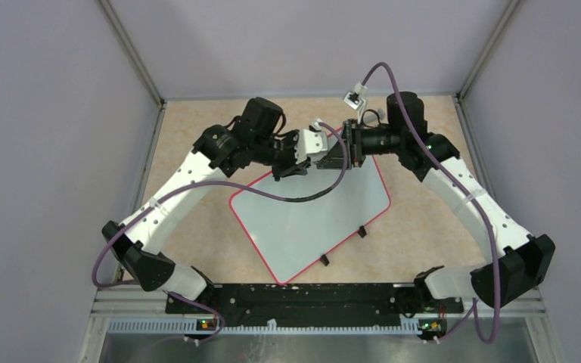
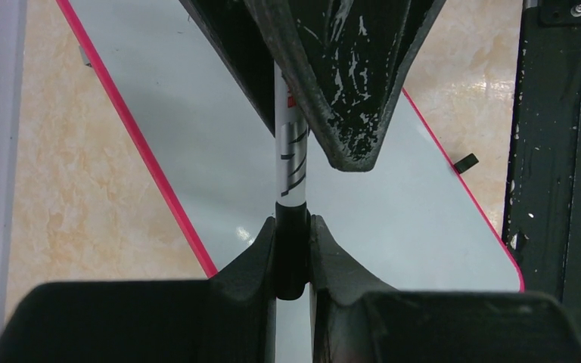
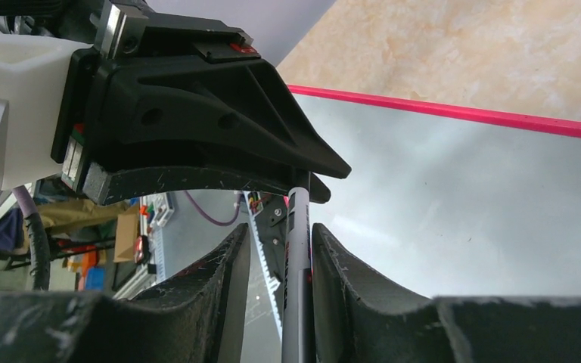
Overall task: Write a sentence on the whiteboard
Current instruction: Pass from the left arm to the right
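Observation:
The whiteboard [image 1: 310, 219] lies tilted on the table, pink-rimmed, and no sentence shows on its visible surface [image 2: 219, 151]. Both arms meet above its far corner. A grey-white marker [image 2: 292, 151] with a black end [image 2: 291, 253] is held over the board. My left gripper [image 2: 293, 223] is shut on that black end. My right gripper [image 3: 280, 234] stands round the marker's barrel [image 3: 296, 257]. The barrel rests against the gripper's right finger, and a gap shows on the left side. In the top view the left gripper [image 1: 302, 160] and right gripper [image 1: 338, 155] face each other.
Two small black clips [image 1: 361, 231] [image 1: 323, 260] sit on the board's near long edge. The beige tabletop [image 1: 197, 219] surrounds the board. Grey walls enclose three sides. The black base rail [image 1: 302, 299] runs along the near edge.

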Tool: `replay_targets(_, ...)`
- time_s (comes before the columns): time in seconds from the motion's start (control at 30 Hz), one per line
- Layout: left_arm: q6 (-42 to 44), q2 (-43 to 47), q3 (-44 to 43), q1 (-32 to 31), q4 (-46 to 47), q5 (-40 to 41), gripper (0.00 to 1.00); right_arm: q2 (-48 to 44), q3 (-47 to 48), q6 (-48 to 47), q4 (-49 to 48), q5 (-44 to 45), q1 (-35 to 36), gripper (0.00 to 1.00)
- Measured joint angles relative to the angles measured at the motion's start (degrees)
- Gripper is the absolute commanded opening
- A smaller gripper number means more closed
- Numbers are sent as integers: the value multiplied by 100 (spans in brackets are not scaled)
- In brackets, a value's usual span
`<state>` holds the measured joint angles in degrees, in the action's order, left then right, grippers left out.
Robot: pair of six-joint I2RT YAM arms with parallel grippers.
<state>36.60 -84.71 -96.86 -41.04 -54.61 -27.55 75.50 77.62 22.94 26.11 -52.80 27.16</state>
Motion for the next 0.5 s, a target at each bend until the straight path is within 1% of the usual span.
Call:
replay_targets(0.07,7,-7,-2,-13,-15,20,0,4,0,0,22,31,0,32)
replay_targets(0.13,15,-9,-2,-31,-26,42,0,9,0,0,33,50,0,26)
replay_targets(0.27,42,-9,-11,-52,-39,76,0,20,0,-22,37,109,0,4)
replay_targets(0.3,42,-9,-17,-61,-52,101,0,26,0,-42,42,136,0,0)
replay_targets(0.37,39,-9,-28,-68,-83,173,1,48,0,-39,57,186,0,0)
replay_targets(0.5,-20,-9,-28,-59,-92,212,34,74,4,-90,55,190,-2,0)
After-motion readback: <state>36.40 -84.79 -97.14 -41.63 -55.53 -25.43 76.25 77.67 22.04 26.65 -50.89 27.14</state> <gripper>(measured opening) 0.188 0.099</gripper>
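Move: My left hand has the marker by its black cap end. The marker's middle is about 5 cm to the right of my left hand. From my right hand, that middle is about 1 cm ahead and level, between the open fingers. The whiteboard's middle is some 28 cm below my right hand, 3 cm ahead and 2 cm left. A black clip on its near edge is about 13 cm back and 2 cm right, on the table. I close my right fingers from about a third open to nearly shut and pinch the marker's pale body just beyond my left fingertips. As they close, I ease the right hand about 1 cm forward and down, bringing the marker to the middle between the pads. My left hand stays put and keeps its grip on the cap end. ##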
